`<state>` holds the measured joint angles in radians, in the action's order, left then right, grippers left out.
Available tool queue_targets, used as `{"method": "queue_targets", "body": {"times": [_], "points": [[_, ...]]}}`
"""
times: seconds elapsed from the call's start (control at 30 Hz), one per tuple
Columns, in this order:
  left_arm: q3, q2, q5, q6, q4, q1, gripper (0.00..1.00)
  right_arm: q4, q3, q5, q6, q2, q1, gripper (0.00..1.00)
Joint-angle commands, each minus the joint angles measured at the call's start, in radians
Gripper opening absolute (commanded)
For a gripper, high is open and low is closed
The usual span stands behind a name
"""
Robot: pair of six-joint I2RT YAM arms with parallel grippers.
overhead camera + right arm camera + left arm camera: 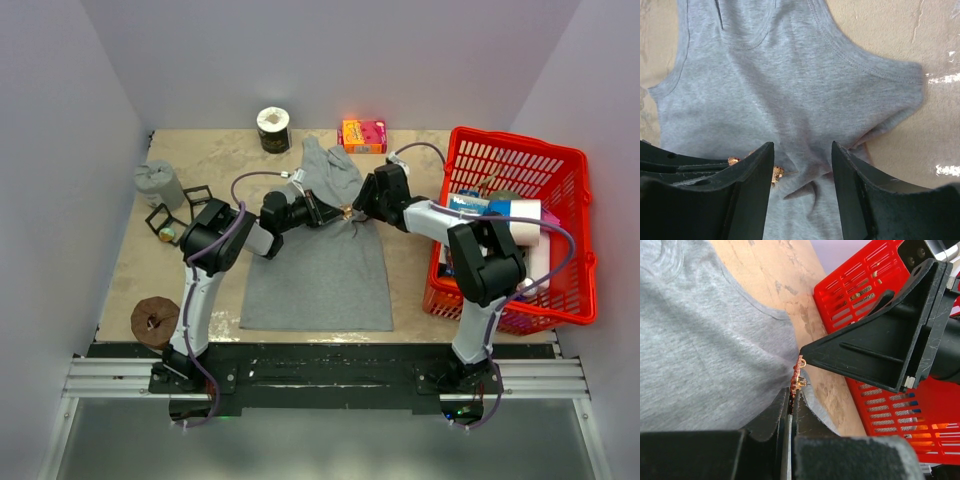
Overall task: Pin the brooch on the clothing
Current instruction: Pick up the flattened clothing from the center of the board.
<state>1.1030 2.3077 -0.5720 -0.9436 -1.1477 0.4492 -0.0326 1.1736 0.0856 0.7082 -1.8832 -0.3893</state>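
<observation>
The clothing [318, 268], a grey tank top, lies flat mid-table with its upper part bunched where both grippers meet. My left gripper [792, 392] is shut on the brooch [798, 374], a tiny red-and-gold pin held edge-on at the fabric's armhole edge. In the top view the brooch [345, 212] sits between the two grippers. My right gripper [802, 167] stands open, its fingers straddling a raised fold of the clothing [790, 85]. The brooch [777, 173] shows just beside its left finger [747, 195]. One right finger [875, 352] hangs close above the brooch in the left wrist view.
A red basket [560, 170] full of items stands at the right, close behind the right arm. Along the back are a dark can [273, 128] and a pink-orange box [363, 135]. At the left are a grey bundle [160, 184], black frames [180, 208] and a brown roll [155, 320].
</observation>
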Motion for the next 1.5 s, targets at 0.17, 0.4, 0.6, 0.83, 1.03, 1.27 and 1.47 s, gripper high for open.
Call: {"method": "queue_targets", "body": {"times": [0.17,0.4,0.6,0.83,1.03,1.27,1.47], "points": [[0.000,0.021,-0.012,-0.007,-0.072,0.002,0.00,-0.047,0.000,0.040,0.060,-0.030,0.029,0.43],[0.001,0.027,-0.014,-0.007,-0.072,0.002,0.00,-0.061,0.020,-0.004,0.053,-0.073,0.030,0.34],[0.006,0.032,-0.014,-0.011,-0.072,0.002,0.00,-0.073,0.015,-0.043,0.030,-0.083,0.030,0.32],[0.006,0.036,-0.022,-0.015,-0.078,0.002,0.00,-0.105,0.015,-0.084,0.028,-0.096,0.030,0.04],[-0.002,0.045,-0.029,-0.021,-0.090,0.002,0.00,-0.144,0.009,-0.135,0.054,-0.088,0.030,0.00],[-0.003,0.058,-0.035,-0.054,-0.124,0.009,0.00,-0.188,-0.015,-0.159,0.088,-0.062,0.030,0.00],[-0.005,0.068,-0.037,-0.070,-0.142,0.016,0.00,-0.194,-0.015,-0.165,0.097,-0.056,0.030,0.00]]}}
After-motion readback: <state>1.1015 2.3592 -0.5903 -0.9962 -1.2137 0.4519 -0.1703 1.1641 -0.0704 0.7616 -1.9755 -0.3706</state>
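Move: The small raised fold of the grey clothing lies about 3 cm below the right hand and 1 cm ahead of it. The brooch, still in the left fingertips, is some 3 cm to the right hand's left and 1 cm back; the pink-orange box stands about 17 cm straight ahead, the red basket's middle roughly 31 cm right and 4 cm back. From the left hand the fold is about 5 cm right, 1 cm forward and 3 cm down. The right hand sinks about 3 cm, shuts its fingers on the clothing's fold, then eases 2 cm left towards the brooch. ##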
